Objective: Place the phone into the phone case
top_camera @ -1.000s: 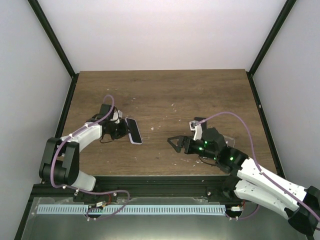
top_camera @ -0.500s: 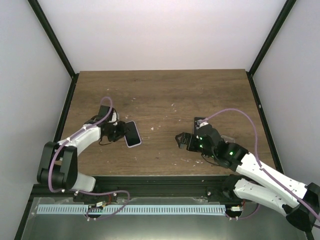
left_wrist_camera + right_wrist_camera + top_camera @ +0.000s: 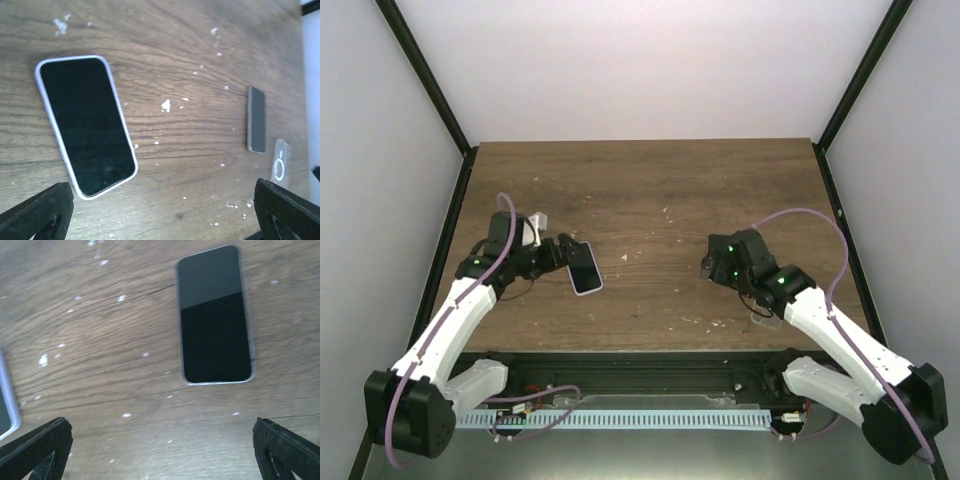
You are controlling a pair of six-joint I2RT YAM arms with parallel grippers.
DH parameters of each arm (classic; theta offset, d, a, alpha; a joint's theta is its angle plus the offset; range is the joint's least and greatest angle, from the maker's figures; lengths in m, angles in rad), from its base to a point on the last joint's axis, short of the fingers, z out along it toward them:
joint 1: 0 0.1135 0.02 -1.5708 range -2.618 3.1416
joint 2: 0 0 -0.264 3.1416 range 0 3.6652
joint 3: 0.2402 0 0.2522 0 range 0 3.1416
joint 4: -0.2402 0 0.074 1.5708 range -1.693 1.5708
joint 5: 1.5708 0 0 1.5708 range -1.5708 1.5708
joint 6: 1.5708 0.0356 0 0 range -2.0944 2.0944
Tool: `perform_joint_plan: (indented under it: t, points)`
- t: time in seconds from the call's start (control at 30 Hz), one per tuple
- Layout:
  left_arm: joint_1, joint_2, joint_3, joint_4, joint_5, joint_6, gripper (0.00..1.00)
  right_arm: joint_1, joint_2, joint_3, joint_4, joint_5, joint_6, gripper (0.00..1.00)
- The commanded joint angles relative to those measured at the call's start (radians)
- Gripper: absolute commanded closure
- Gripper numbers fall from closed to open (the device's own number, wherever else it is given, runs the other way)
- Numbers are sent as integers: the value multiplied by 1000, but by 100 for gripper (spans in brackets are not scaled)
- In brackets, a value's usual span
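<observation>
A black-screened phone with a lavender rim (image 3: 583, 268) (image 3: 85, 125) lies flat on the wooden table (image 3: 650, 190), left of centre. My left gripper (image 3: 561, 256) (image 3: 160, 220) is open just left of it and touches nothing. A second phone with a grey rim (image 3: 215, 315) (image 3: 256, 119) lies further right. Beside it lies a clear phone case with a ring mark (image 3: 280, 161). My right gripper (image 3: 708, 266) (image 3: 160, 455) hovers open over the bare wood near the grey phone, with nothing in it. The lavender phone's edge (image 3: 6, 412) shows at the left of the right wrist view.
White flecks are scattered over the wooden table. Black frame posts (image 3: 450, 190) and white walls enclose the table on the left, right and back.
My left gripper has opened, let go of the lavender-rimmed phone and moved up; the phone now lies flat. My right arm has pulled back to the right.
</observation>
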Motion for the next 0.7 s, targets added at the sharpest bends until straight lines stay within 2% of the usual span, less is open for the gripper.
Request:
perform_joint_plan:
  t: [0.0,0.1,0.17,0.23,0.4,0.57,0.67]
  points:
    - [-2,-79,53,-61,96,105,0,-122,53,45,-45,-13,-109,1]
    - [-3,-117,81,-79,151,169,0,-205,120,53,-50,-25,-149,9]
    - [-2,-136,85,-86,146,201,0,-255,155,54,-46,-46,-163,22]
    - [-2,-160,63,-66,140,197,0,-300,182,57,-37,-73,-171,33]
    - [-2,-211,5,-14,143,186,1,-365,257,76,-21,-56,-173,52]
    - [-3,-224,1,-28,79,186,2,-399,376,124,-31,31,-190,66]
    - [-3,-226,8,-31,100,194,3,-429,422,131,-31,47,-218,73]
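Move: The second black phone, lying bare on the table, is about 9 cm ahead of the right hand, 5 cm to its right and some 10 cm below. The clear phone case lies about 14 cm to the right of that phone and 13 cm nearer the base, so some 19 cm right of the hand and 4 cm back. From the left hand the bare phone is about 42 cm to the right, 5 cm ahead and 11 cm lower. The empty right hand sweeps some 10 cm to its right while sinking about 7 cm and reaching forward 5 cm, coming down beside the bare phone's right long edge, in the space between it and the clear case, as the fingers close from wide open to about a third, tip further down and turn a little clockwise. The left hand, already free and wide open, keeps backing off from the phone in the lavender case, rising about 6 cm and drawing back 3 cm, its fingertips tilting up some 15 degrees. ##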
